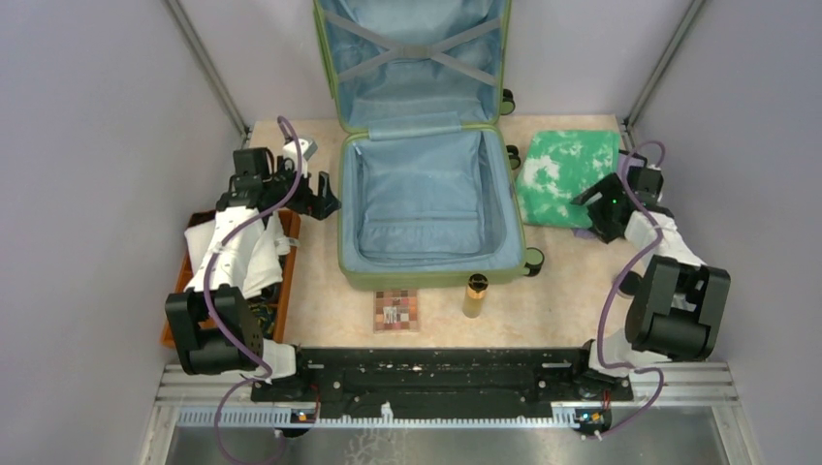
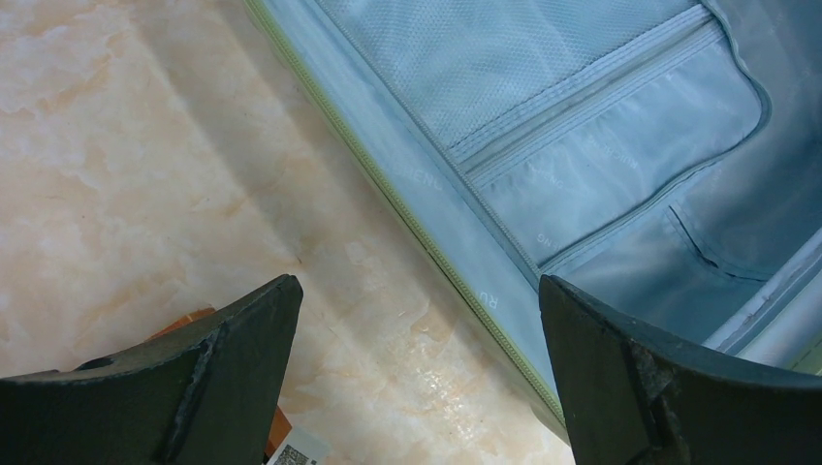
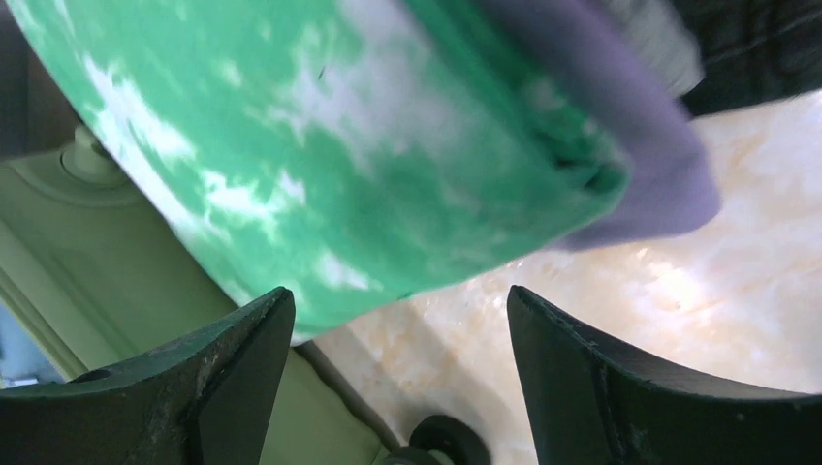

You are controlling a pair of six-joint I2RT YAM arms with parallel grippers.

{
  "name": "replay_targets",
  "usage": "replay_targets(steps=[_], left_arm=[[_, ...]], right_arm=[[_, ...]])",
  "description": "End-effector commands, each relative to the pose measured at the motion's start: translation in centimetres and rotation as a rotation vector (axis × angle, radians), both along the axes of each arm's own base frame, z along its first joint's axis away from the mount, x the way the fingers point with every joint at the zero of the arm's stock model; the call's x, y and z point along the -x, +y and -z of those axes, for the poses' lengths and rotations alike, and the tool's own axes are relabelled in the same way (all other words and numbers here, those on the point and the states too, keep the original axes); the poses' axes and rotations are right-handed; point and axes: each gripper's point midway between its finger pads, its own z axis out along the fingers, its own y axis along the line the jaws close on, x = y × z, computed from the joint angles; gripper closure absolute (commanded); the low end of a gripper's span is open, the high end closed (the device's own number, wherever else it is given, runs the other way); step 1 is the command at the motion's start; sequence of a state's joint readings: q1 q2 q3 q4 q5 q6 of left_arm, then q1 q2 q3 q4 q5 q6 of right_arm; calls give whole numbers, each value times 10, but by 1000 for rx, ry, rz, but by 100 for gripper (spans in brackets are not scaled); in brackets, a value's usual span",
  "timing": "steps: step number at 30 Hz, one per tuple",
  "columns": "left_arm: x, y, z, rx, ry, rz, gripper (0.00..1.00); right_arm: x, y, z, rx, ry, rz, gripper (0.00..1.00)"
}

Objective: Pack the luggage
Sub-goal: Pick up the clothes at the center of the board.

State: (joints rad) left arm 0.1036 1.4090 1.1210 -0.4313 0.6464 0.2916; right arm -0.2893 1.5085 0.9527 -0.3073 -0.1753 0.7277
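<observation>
The luggage (image 1: 426, 208) lies open mid-table, a light-green shell with blue lining, its lid (image 1: 417, 58) standing up at the back. My left gripper (image 1: 325, 194) hangs open just outside its left wall. In the left wrist view the left gripper (image 2: 419, 281) has bare table and the luggage's rim between its jaws, with the lining (image 2: 601, 145) to the right. A folded green-and-white cloth (image 1: 567, 170) lies right of the luggage. My right gripper (image 1: 584, 201) is open at its near edge. In the right wrist view the right gripper (image 3: 397, 295) is empty just below the cloth (image 3: 320, 145).
A purple cloth (image 3: 640, 145) lies under the green one. An orange tray (image 1: 289, 247) with white items sits under the left arm. A square palette (image 1: 395, 310) and a gold bottle (image 1: 475, 295) lie in front of the luggage. A black wheel (image 3: 446, 441) shows beside the shell (image 3: 145, 252).
</observation>
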Motion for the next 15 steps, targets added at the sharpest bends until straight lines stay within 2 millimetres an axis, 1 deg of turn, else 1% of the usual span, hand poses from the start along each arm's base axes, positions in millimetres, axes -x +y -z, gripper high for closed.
replay_targets(steps=[1,4,7,10,12,15], left_arm=[[3,-2,-9,-21,-51,28,1],[3,-1,-10,-27,-49,31,1],[4,0,-12,-37,-57,28,2],[3,1,-11,-42,-58,27,2],[3,1,-12,-40,-56,25,2],[1,1,-13,-36,-55,24,2]], right_arm=[[2,28,4,-13,-8,13,19],[-8,38,16,-59,-6,25,19],[-16,41,24,-72,-9,42,19],[-21,45,35,-67,14,49,19],[-24,41,41,-44,25,68,19],[-33,35,43,-21,-3,85,20]])
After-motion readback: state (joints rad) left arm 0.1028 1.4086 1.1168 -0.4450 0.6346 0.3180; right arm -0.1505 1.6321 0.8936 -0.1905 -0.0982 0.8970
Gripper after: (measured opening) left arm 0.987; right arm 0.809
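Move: The right hand hovers over the near edge of the green clothes. Their middle is about 11 cm ahead of it, 4 cm to its left and 7 cm below. The purple cloth lies some 10 cm ahead and 10 cm to the right, and the suitcase's near wheel about 12 cm left and 6 cm back. From the left hand, the green clothes are roughly 54 cm to the right, 11 cm ahead and 16 cm lower. Shift the right gripper some 4 cm to the left along the near edge of the green clothes, then sink it about 5 cm, easing forward about 1 cm on the way down. Keep the fingers wide open and nearly the same tilt, bringing the tips down close around the front edge, with one tip seeming to touch the fabric. ##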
